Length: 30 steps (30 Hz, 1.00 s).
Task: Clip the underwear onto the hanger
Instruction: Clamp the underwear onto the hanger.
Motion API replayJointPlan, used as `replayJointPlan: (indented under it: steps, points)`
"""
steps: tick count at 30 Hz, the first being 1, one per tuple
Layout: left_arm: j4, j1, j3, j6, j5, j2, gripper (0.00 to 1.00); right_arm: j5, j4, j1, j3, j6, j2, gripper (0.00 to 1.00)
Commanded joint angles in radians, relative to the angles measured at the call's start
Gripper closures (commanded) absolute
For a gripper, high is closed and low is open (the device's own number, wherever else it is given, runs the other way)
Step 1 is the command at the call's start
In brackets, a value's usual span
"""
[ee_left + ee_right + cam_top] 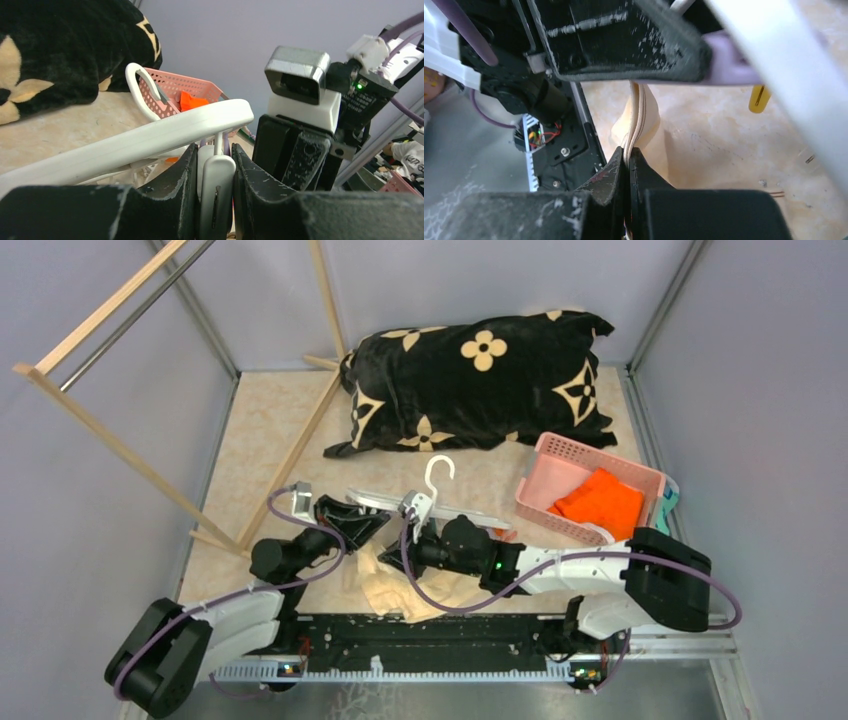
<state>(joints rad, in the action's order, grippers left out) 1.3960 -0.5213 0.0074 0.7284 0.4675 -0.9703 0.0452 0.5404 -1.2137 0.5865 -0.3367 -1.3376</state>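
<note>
The white hanger (440, 508) is held well above the table, hook (437, 476) pointing away. My left gripper (372, 523) is shut on a pale clip (216, 192) that dangles from the hanger's white bar (125, 145). My right gripper (398, 558) sits just beside it and is shut on the folded edge of the cream underwear (640, 117), which rises towards the left gripper's finger (624, 40) above. The rest of the underwear (405, 592) lies crumpled on the table below both grippers. The clip's mouth is hidden.
A pink perforated basket (640, 480) with an orange cloth (600, 502) stands at the right. A black patterned pillow (480, 380) lies at the back. A wooden rack (110, 440) leans at the left. A yellow clip (758, 99) hangs from the hanger bar (784, 65).
</note>
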Motion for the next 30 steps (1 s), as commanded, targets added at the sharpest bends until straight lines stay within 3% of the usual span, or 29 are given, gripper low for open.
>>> replayJointPlan:
  steps: [1, 4, 10, 15, 20, 30]
  points:
    - [0.117, -0.002, -0.001, 0.004, 0.058, 0.008, 1.0, -0.007, 0.061, 0.013, -0.006, -0.038, 0.063, 1.0]
    - [-0.061, -0.003, 0.044, -0.046, 0.106, 0.03, 1.0, -0.057, -0.048, 0.012, -0.013, -0.039, 0.089, 1.0]
    - [-0.635, -0.008, 0.157, -0.165, 0.064, 0.124, 1.0, -0.152, -0.264, 0.019, -0.058, -0.056, 0.137, 1.0]
    - [-0.864, -0.015, 0.195, -0.201, 0.044, 0.128, 1.0, -0.166, -0.335, 0.031, -0.098, -0.095, 0.157, 1.0]
    - [-0.954, -0.053, 0.22, -0.217, 0.045, 0.08, 0.96, -0.19, -0.359, 0.036, -0.113, -0.101, 0.173, 1.0]
    - [-0.936, -0.119, 0.217, -0.208, 0.055, -0.029, 0.84, -0.178, -0.297, 0.051, -0.11, -0.093, 0.138, 1.0]
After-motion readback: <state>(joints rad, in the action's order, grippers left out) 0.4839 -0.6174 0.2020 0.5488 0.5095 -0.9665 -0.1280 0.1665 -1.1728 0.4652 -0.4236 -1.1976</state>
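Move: The purple clip already gripped by the left hand at the hanger's left end lies about 5 cm ahead of the right hand, 1 cm to its right and 7 cm above. The right hand already pinches the underwear's waistband, so for the left hand that edge is some 5 cm back, 1 cm to the left and 7 cm below. The hanger's middle is roughly 2 cm ahead and 8 cm to the right of the left hand, 1 cm above it. Both hands keep their grips, the left on the purple clip, the right pinching the waistband close by it, as they sink towards the table. The left lowers the hanger end about 12 cm, drifts slightly right and tips its fingers down some 35 degrees; the right, after a tiny lift, draws the waistband about 9 cm right and 8 cm down, its wrist turning some 20 degrees. ##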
